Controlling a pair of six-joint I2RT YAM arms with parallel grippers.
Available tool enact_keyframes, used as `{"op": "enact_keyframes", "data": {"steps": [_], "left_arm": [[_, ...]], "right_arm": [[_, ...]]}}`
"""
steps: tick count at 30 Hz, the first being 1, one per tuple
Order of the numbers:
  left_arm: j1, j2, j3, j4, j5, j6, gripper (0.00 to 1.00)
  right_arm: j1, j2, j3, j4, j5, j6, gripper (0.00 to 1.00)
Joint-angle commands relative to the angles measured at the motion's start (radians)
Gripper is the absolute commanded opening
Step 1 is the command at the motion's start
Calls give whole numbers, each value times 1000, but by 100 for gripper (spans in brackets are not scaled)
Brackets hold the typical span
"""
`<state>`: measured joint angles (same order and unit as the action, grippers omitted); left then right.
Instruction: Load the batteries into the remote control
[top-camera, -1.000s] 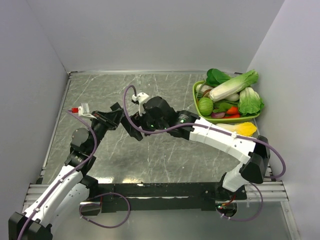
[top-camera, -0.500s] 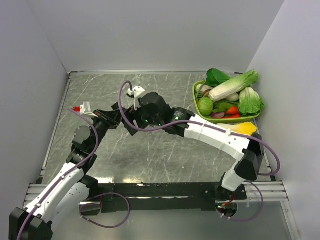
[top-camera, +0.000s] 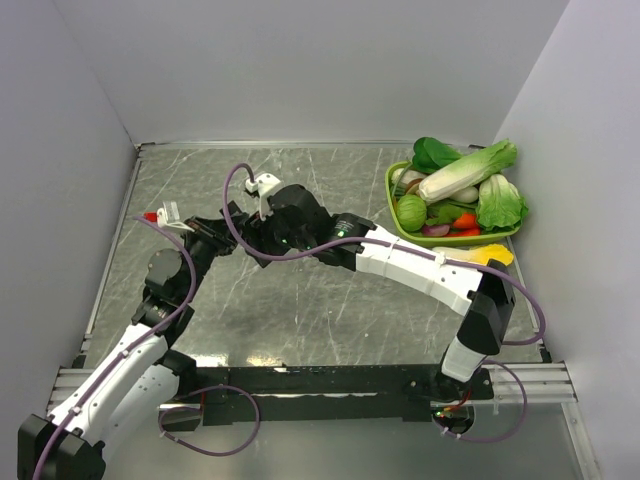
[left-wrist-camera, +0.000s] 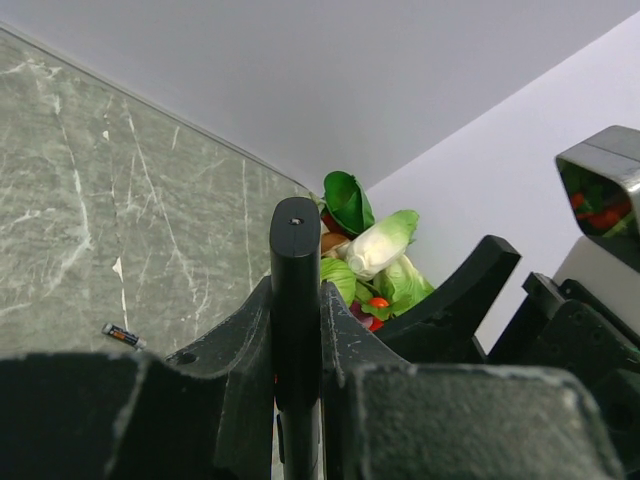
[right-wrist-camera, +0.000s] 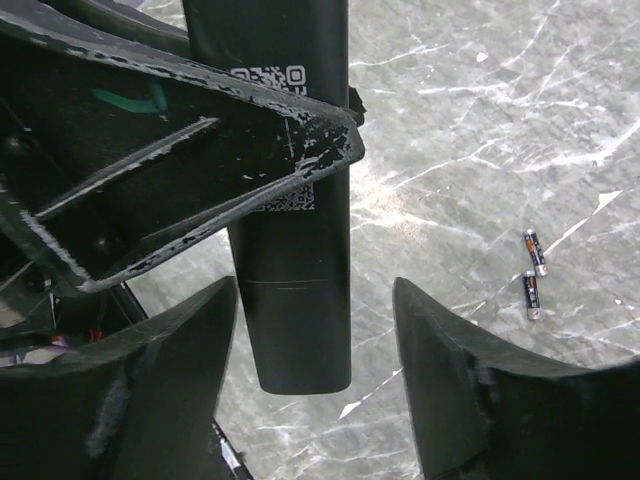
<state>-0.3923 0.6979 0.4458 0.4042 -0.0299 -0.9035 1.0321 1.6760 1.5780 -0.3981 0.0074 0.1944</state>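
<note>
My left gripper (left-wrist-camera: 298, 335) is shut on the remote control (left-wrist-camera: 296, 270), a slim black bar that stands up between its jaws. In the right wrist view the remote control (right-wrist-camera: 300, 335) shows lengthwise above the marble table, back side with a QR label facing the camera. My right gripper (right-wrist-camera: 312, 300) is open, with one jaw on each side of the remote's free end and a gap on both sides. Two batteries (right-wrist-camera: 536, 252) (right-wrist-camera: 531, 294) lie side by side on the table to the right. One battery (left-wrist-camera: 124, 337) shows in the left wrist view. From above, the left gripper (top-camera: 226, 241) and right gripper (top-camera: 256, 233) meet left of centre.
A green basket (top-camera: 391, 192) piled with toy vegetables stands at the back right against the wall. White walls close the table on three sides. The right arm's long white link (top-camera: 420, 268) stretches across the middle of the table.
The right arm has swung left, bringing its gripper up to the remote held by the left gripper, and its jaws have narrowed a little. The left arm has stayed put.
</note>
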Motion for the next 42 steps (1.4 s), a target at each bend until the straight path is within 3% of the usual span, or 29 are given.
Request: {"op": "enact_keyframes", "data": {"steps": [1,6,21,27,36,42], "left_arm": [[-3,2,57,6,-39,-9,1],[-3,6,64,2,-48,-18,1],[-3,3,79,-33,-56,-51,1],[-5,6,88,-68,-79,-66,1],[-3,0,111,-85,-225,-72,1],[7,49,151,-73,-355,-38,1]], "right_arm": [[2,2,36,15,17,-12,68],[0,4,25,13,8,-23,62],[9,18,19,-1,-1,-41,61],[17,11,1,-13,2,-55,51],[22,-25,-93,-60,-52,-92,34],[26,-73,-197,-85,-58,-81,33]]}}
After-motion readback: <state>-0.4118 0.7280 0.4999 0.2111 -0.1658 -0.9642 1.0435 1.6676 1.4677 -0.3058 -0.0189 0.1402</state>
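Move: My left hand already holds the remote by its body. Its battery-cover end lies some 4 cm back, 3 cm right and 3 cm lower than my left hand point. That same end already sits between my right hand's open fingers, within about 1 cm of the hand point. The two batteries lie on the table about 8 cm ahead of my right hand, 7 cm to its right and some 24 cm below. I close my right fingers on the side edges of the cover end, just beyond the seam, until they pinch it, easing that hand back barely 1 cm. My left hand keeps its hold and drifts about 1 cm forward and left. Late on, both hands sink together about 2.5 cm, my left wrist tipping down some 10 degrees. ##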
